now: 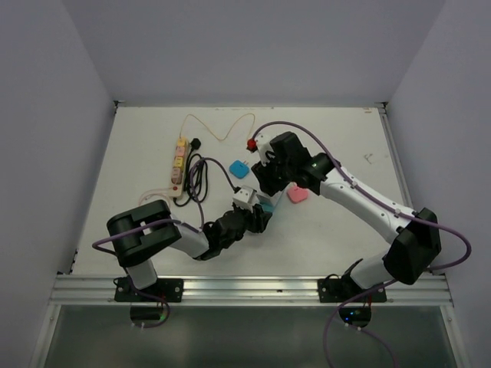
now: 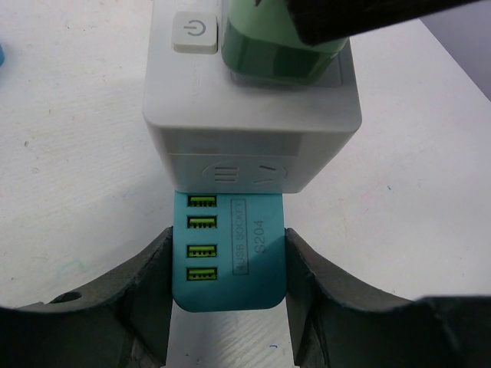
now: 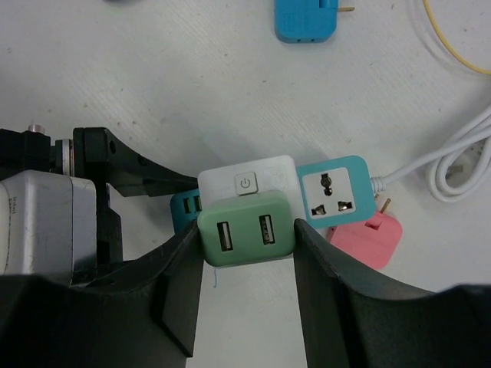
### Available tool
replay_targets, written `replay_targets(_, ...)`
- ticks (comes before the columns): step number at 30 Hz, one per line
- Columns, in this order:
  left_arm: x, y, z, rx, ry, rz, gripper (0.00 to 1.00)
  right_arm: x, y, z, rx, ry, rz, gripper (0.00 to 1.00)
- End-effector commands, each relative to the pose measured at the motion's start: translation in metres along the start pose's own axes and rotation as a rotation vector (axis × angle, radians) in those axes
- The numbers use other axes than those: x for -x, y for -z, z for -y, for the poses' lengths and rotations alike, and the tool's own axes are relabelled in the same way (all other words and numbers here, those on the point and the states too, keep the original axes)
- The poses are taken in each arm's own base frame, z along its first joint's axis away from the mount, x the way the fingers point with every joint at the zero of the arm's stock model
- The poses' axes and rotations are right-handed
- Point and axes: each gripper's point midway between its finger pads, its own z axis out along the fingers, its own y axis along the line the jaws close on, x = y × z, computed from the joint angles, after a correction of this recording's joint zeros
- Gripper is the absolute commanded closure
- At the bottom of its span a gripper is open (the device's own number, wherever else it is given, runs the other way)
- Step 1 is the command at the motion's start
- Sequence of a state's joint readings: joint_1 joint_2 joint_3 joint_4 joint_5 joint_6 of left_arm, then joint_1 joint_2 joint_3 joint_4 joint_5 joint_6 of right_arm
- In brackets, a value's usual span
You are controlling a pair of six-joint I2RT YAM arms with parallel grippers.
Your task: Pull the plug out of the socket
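Observation:
The socket is a white cube [image 2: 253,115] with a power button and a teal USB face [image 2: 230,253]. It is held up above the white table [image 1: 337,138] near the middle. My left gripper [image 2: 228,284] is shut on the teal USB end, one finger on each side. A green two-port plug [image 3: 247,228] sits in the cube's top face, and my right gripper [image 3: 247,238] is shut on its two sides. From above, both grippers meet at the socket [image 1: 247,196], the left gripper [image 1: 257,216] reaching from the near left and the right gripper [image 1: 268,184] from the far right.
A pink plug [image 3: 367,238] lies right beside the socket's teal outlet face [image 3: 334,192], with a coiled white cable [image 3: 453,165] to its right. A blue plug [image 1: 238,168] lies just beyond. A power strip [image 1: 179,165], a black cable [image 1: 198,178] and a yellow wire [image 1: 219,126] lie at the far left.

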State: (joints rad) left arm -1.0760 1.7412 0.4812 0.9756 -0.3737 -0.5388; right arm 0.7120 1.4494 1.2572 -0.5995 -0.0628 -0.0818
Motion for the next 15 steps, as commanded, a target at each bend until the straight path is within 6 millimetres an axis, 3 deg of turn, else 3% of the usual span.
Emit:
replay_targets(1,-0.07,0.019,-0.042,0.115,-0.109,-0.245,1.0,0.111,0.05,-0.003,0.011,-0.053,0.35,1.0)
replay_targets(6,-0.066,0.016,-0.035,0.116,-0.141,-0.245,1.0,0.109,0.044,0.006,-0.046,-0.116,0.368,1.0)
replay_targets(15,-0.048,0.032,-0.033,0.139,-0.138,-0.255,1.0,0.074,0.027,0.001,-0.025,-0.145,0.33,1.0)
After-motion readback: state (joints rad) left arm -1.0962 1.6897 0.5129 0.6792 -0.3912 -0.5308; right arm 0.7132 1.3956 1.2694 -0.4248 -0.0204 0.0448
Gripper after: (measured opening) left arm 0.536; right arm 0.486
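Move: The right fingers already pinch the green plug, whose white socket block sits about 5 cm below and 1 cm back from them. On the table about 16 cm down, the pink plug is some 4 cm ahead and 11 cm to the right, and the light-blue adapter about 12 cm ahead and 8 cm left. The left hand grips the USB end of the blue strip; from it the green plug is about 6 cm ahead, 3 cm right and 10 cm up. Keeping its pinch on the green plug, the right hand hardly shifts at first, then pulls it out and away from the white block, rising about 5 cm while easing 2 cm or so forward and to its left, and tilting roughly 15 degrees. The left hand keeps hold of the blue strip as the counter-hold, nearly still to begin with, then goes down about 3 cm with a little left and back, tipping some 10 degrees, so that the strip and block part from the plug. ##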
